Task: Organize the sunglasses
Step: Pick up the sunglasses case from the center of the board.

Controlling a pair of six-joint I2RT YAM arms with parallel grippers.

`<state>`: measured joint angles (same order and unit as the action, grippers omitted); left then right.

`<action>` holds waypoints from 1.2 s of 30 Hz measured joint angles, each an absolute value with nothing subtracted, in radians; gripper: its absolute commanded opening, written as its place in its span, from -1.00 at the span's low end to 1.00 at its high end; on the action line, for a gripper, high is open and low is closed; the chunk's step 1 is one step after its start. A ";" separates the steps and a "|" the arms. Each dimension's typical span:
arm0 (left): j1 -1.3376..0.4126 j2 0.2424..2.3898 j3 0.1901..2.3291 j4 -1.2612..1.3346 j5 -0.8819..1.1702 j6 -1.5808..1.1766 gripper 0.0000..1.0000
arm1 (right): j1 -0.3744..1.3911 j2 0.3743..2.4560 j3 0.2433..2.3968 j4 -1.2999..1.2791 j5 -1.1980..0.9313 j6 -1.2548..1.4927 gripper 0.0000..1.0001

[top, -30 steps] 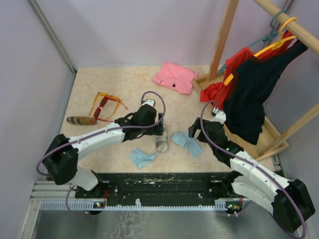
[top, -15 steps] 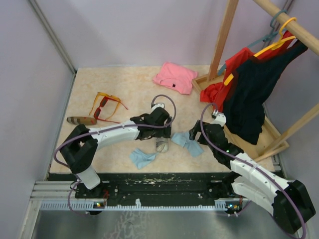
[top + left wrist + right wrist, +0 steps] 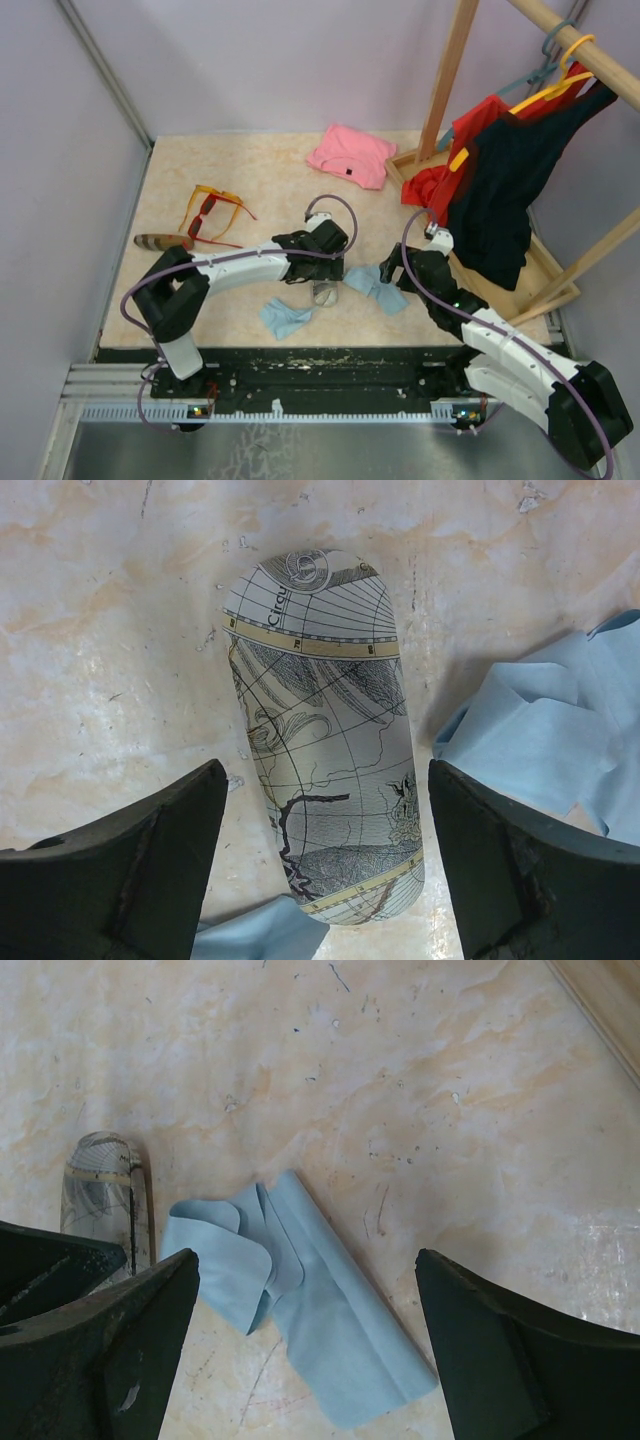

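Note:
Two pairs of sunglasses lie at the table's far left: the orange-amber pair and, just nearer, the red pair. No gripper is near them. My left gripper is open at mid-table, straddling the near end of a grey map-patterned case. A gap shows on each side of the case. My right gripper is open above a folded light blue cloth, with nothing between its fingers.
A brown case lies next to the red pair. A second blue cloth sits near the front edge. A pink shirt lies at the back. A wooden rack with red and black clothes fills the right side.
My left arm has swung right and toward the front, bringing its gripper down over the patterned case, its jaws a little narrower. The right arm has barely shifted.

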<state>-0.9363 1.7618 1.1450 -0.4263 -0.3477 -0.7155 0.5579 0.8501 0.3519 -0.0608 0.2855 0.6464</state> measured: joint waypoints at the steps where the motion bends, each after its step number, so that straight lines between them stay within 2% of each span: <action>1: -0.936 1.763 1.145 -0.426 -0.348 -0.718 0.72 | 0.558 0.850 0.349 -0.060 0.286 0.646 0.78; 9: -0.936 1.797 1.145 -0.421 -0.346 -0.725 0.64 | 0.558 0.850 0.346 -0.059 0.283 0.646 0.77; 15: -0.936 1.805 1.145 -0.419 -0.347 -0.727 0.45 | 0.558 0.850 0.347 -0.059 0.282 0.646 0.77; 19: -0.936 1.805 1.145 -0.419 -0.348 -0.727 0.23 | 0.558 0.850 0.346 -0.059 0.282 0.645 0.77; 23: -0.936 1.798 1.145 -0.424 -0.361 -0.725 -0.17 | 0.558 0.842 0.346 -0.059 0.282 0.637 0.77; 26: -0.936 1.778 1.146 -0.441 -0.383 -0.717 -0.59 | 0.558 0.822 0.347 -0.057 0.277 0.627 0.76; 28: -0.936 1.740 1.146 -0.455 -0.399 -0.695 -0.94 | 0.558 0.795 0.345 -0.045 0.262 0.612 0.76; 36: -0.922 1.415 1.097 -0.296 -0.358 -0.495 -0.98 | 0.556 0.606 0.332 0.083 0.156 0.539 0.73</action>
<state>-0.9222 1.4151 1.0966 -0.2958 -0.3584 -0.4950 0.5560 0.6060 0.3317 0.0834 0.1558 0.5388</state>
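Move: The sunglasses case stands lengthwise between the open left fingers, its middle about 2 cm below the hand point, 1 cm ahead and not off to either side. One blue cloth lies some 13 cm to the right of the case and 3 cm farther back; the other blue cloth is roughly 9 cm left of the case and 10 cm back. From the right hand, the case is about 17 cm to the left, 2 cm ahead and 6 cm lower. Lower the left gripper some 1.5 cm around the sunglasses case and close the fingers to pinch it by its two long sides, a little short of its middle. Then lift it about 15 cm, gathering speed and tilting the fingers some 20 degrees up towards forward. Raise the empty, open right hand too as the case comes up, tipping it upward and easing it slightly left. ##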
